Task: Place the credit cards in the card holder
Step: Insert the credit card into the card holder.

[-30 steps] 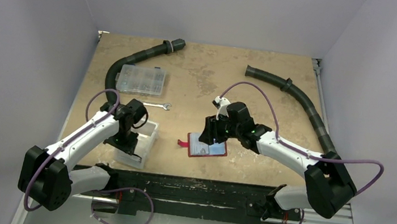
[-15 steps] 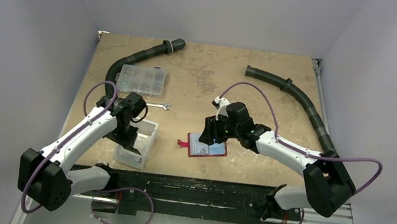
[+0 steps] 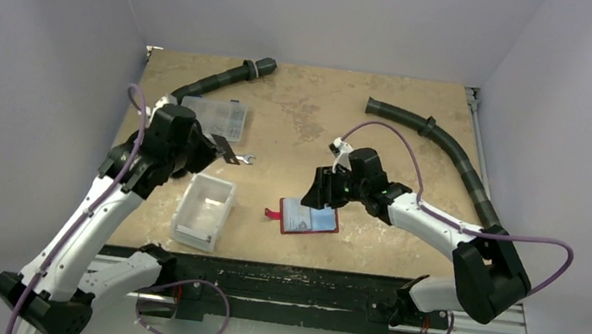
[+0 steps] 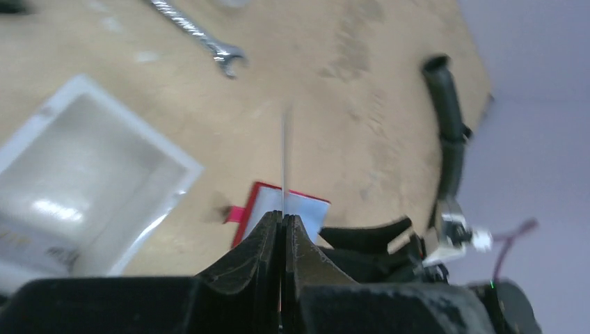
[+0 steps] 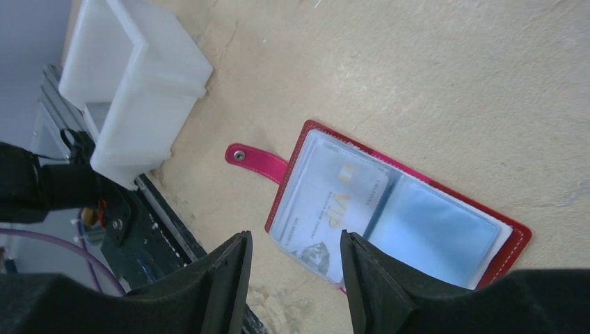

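Note:
The card holder (image 3: pixel 309 218) lies open on the table, red with a snap tab at its left and clear sleeves inside. In the right wrist view its left sleeve holds a light blue credit card (image 5: pixel 334 202) printed "VIP". My right gripper (image 5: pixel 293 240) hovers open just above that side of the card holder (image 5: pixel 396 209), with nothing between its fingers. My left gripper (image 4: pixel 284 217) is shut on another credit card (image 4: pixel 284 160), which shows edge-on as a thin pale line. In the top view the left gripper (image 3: pixel 222 149) is raised beyond the white bin.
A white rectangular bin (image 3: pixel 204 211) stands near the front edge, left of the card holder. Behind it lie a wrench (image 3: pixel 240 158) and a clear compartment box (image 3: pixel 214 116). Black hoses curve along the back left (image 3: pixel 209 84) and the right side (image 3: pixel 449 143).
My left arm has lifted out of the white bin and swung up and back with the card in its jaws. The right gripper has shifted slightly back over the card holder.

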### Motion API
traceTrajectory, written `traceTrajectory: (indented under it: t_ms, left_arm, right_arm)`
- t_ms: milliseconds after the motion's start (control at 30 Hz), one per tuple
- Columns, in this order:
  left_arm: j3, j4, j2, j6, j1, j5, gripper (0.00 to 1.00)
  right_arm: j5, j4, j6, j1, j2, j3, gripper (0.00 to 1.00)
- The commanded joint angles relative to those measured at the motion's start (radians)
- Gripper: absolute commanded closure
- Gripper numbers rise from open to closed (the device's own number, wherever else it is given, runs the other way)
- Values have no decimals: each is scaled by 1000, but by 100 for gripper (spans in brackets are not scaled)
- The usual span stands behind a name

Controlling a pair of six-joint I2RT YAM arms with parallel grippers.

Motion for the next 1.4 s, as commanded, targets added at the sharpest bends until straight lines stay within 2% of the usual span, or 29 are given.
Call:
traceTrajectory:
  t_ms: [0, 167, 267, 433, 633, 767, 933, 1100, 1267, 1367]
  left_arm:
    - [-238, 680, -82, 344, 3, 339, 100]
    - [-426, 1065, 74, 364, -64, 613, 100]
    - [-443, 1113, 141, 428, -191, 555, 100]
    - [-517, 1150, 214, 425, -232, 616, 100]
    - [-579, 1193, 276, 342, -253, 649, 100]
    - [-607, 1261, 367, 245, -252, 692, 100]
    - [-634, 1329, 440, 209, -259, 704, 100]
    - [-649, 1308, 465, 185, -261, 696, 100]
    - [-671, 1392, 517, 122, -261, 702, 100]
    - [-654, 1380, 547, 93, -260, 687, 100]
  right_arm:
    - [-104, 72, 99, -55, -49, -43, 43]
    - [-72, 92, 157, -112, -110, -128, 42]
    - [-92, 86, 147, -168, -106, -165, 46]
    - [-126, 98, 112, -208, -78, -197, 65]
    - [-79, 107, 64, -212, 19, -168, 100]
    - [-49, 139, 55, -212, 74, -160, 100]
    - [24, 134, 87, -213, 98, -169, 100]
    - [18, 144, 106, -213, 130, -184, 100]
    - [18, 157, 115, -213, 115, -198, 100]
    - [18, 157, 113, -212, 109, -201, 100]
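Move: The left hand, already gripping the dark card, has the open card holder about 25 cm to its right, 4 cm back and some 22 cm below. The white box lies about 6 cm back, 2 cm left and 20 cm below this hand; the wrench is roughly 9 cm ahead, 2 cm right and 22 cm below. For the right hand, the holder's middle is straight underneath, about 8 cm down. The right fingers shut and come down onto the holder's right-hand clear sleeve, having gone about 6 cm right and 7 cm down, then drag it forward by a centimetre or so. Meanwhile the left hand keeps its pinch on the card and sweeps some 19 cm right and 19 cm down to the left page, ending slightly back and turned about 50 degrees clockwise. ##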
